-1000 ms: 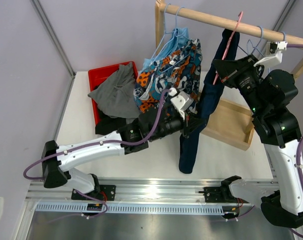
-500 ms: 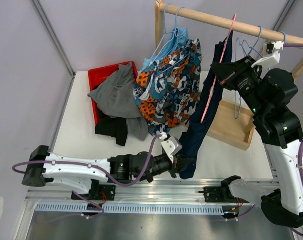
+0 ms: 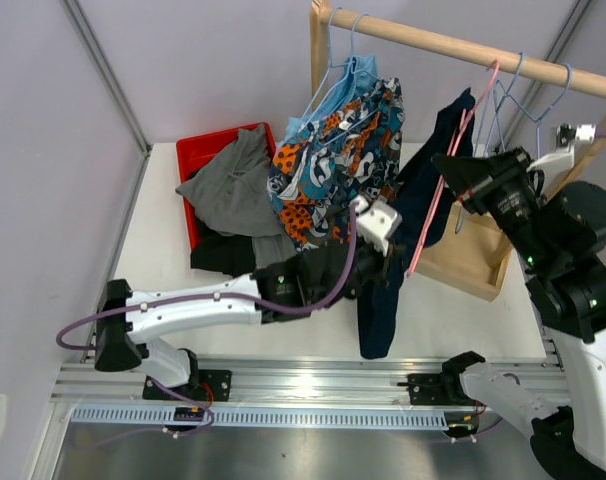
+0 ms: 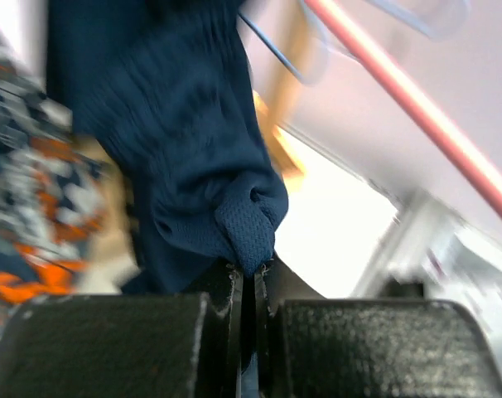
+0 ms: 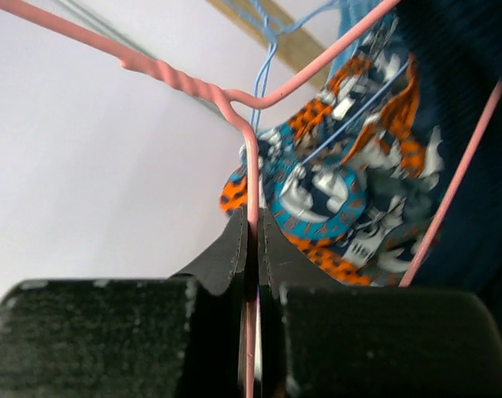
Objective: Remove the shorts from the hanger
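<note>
The navy shorts [image 3: 423,195] hang over a pink wire hanger [image 3: 441,205] whose hook sits near the wooden rail [image 3: 423,40]. My left gripper [image 3: 388,262] is shut on a fold of the navy shorts [image 4: 193,149], pinched between the fingertips of the left gripper [image 4: 255,269]. My right gripper [image 3: 453,178] is shut on the pink hanger [image 5: 251,157] just below its twisted neck, the wire held between the tips of the right gripper [image 5: 253,228]. The lower leg of the shorts droops toward the table's front edge. Orange, blue and white patterned shorts [image 3: 338,160] hang on a blue hanger to the left.
A red bin [image 3: 208,148] at back left holds grey shorts [image 3: 228,185], with black shorts [image 3: 223,255] spilling beside it. Bare wire hangers [image 3: 513,95] hang on the rail at the right. The rack's wooden base [image 3: 463,255] lies under the right arm.
The left gripper, low near the front edge half a second ago, has risen back toward the middle with the navy fabric. The right gripper and pink hanger have shifted toward the front.
</note>
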{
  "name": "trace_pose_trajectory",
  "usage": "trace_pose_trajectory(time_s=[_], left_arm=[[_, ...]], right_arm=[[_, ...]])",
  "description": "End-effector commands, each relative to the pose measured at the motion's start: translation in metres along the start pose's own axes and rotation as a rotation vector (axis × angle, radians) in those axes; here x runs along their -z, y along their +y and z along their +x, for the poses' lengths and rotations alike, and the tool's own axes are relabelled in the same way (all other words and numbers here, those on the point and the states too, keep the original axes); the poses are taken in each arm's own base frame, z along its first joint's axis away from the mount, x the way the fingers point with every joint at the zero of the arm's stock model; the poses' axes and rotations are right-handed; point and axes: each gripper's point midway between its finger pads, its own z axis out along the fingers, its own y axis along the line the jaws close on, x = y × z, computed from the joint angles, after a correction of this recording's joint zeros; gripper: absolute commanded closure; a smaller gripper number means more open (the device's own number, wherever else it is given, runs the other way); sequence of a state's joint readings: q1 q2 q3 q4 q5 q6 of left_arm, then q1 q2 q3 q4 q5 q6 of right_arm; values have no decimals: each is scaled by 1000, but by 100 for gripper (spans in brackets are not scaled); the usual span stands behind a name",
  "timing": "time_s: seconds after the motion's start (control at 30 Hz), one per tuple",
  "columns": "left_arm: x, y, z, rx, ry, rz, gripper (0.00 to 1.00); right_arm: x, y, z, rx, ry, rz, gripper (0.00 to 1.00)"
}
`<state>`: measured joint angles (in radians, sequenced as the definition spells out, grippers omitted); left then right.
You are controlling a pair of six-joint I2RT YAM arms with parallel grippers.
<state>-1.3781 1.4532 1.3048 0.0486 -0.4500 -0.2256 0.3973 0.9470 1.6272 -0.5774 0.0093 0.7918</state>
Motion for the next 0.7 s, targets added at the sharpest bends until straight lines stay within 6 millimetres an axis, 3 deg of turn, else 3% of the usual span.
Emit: trace_pose_trajectory(time_s=[0.0,0.17,0.33,0.37,0.4,0.47,0.53,0.57,0.6,0.67], left_arm=[[-17,44,-49,-39,-75,-130,100],[-27,77,-45,-49,-67,-205,100],[-7,77,-24,-14,-12,-182,100],[6,71,-31,1,-30,-161,100],[14,71,-12,-2,13,-161,100],[33,51,-4,-8,33,-126,100],[58,48,6,-47,60,-146,100],[72,31,13,-76,76,-113,100],[85,32,20,-113,109,-125,100],[109,36,12,-99,107,-168,100]], right_arm=[[21,21,18,-185,89,-106,100],[32,39,33,-289,205,-165,100],[15,43,18,-206,169,-145,100],[10,42,15,-185,155,-132,100],[4,39,12,-166,143,-117,100],[-13,36,-2,-101,84,-85,100],[-26,31,-14,-65,37,-53,100],[-37,27,-23,-33,12,-32,100],[-43,22,-28,-25,2,-13,100],[-59,9,-37,-24,-13,10,100]])
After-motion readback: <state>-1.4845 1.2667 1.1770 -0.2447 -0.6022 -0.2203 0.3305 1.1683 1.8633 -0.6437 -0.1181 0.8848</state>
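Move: The left hand already grips the navy shorts partway down; the pink hanger they still hang on has its middle some 9 cm ahead of this hand, 6 cm to its right and 14 cm above. The patterned shorts hang about 17 cm ahead, 10 cm left and roughly level. The right hand holds the pink hanger by its frame; the navy shorts' middle lies about 6 cm behind it, 2 cm left and 15 cm below. Forward first, about 8 cm, then sharply back some 11 cm while drifting left and sinking about 5 cm, the left hand whips the pinched navy shorts away from the hanger, rolling slightly. The right hand does the opposite, dipping back and left, then jerking the pink hanger forward about 7 cm and up; both grips stay shut. ##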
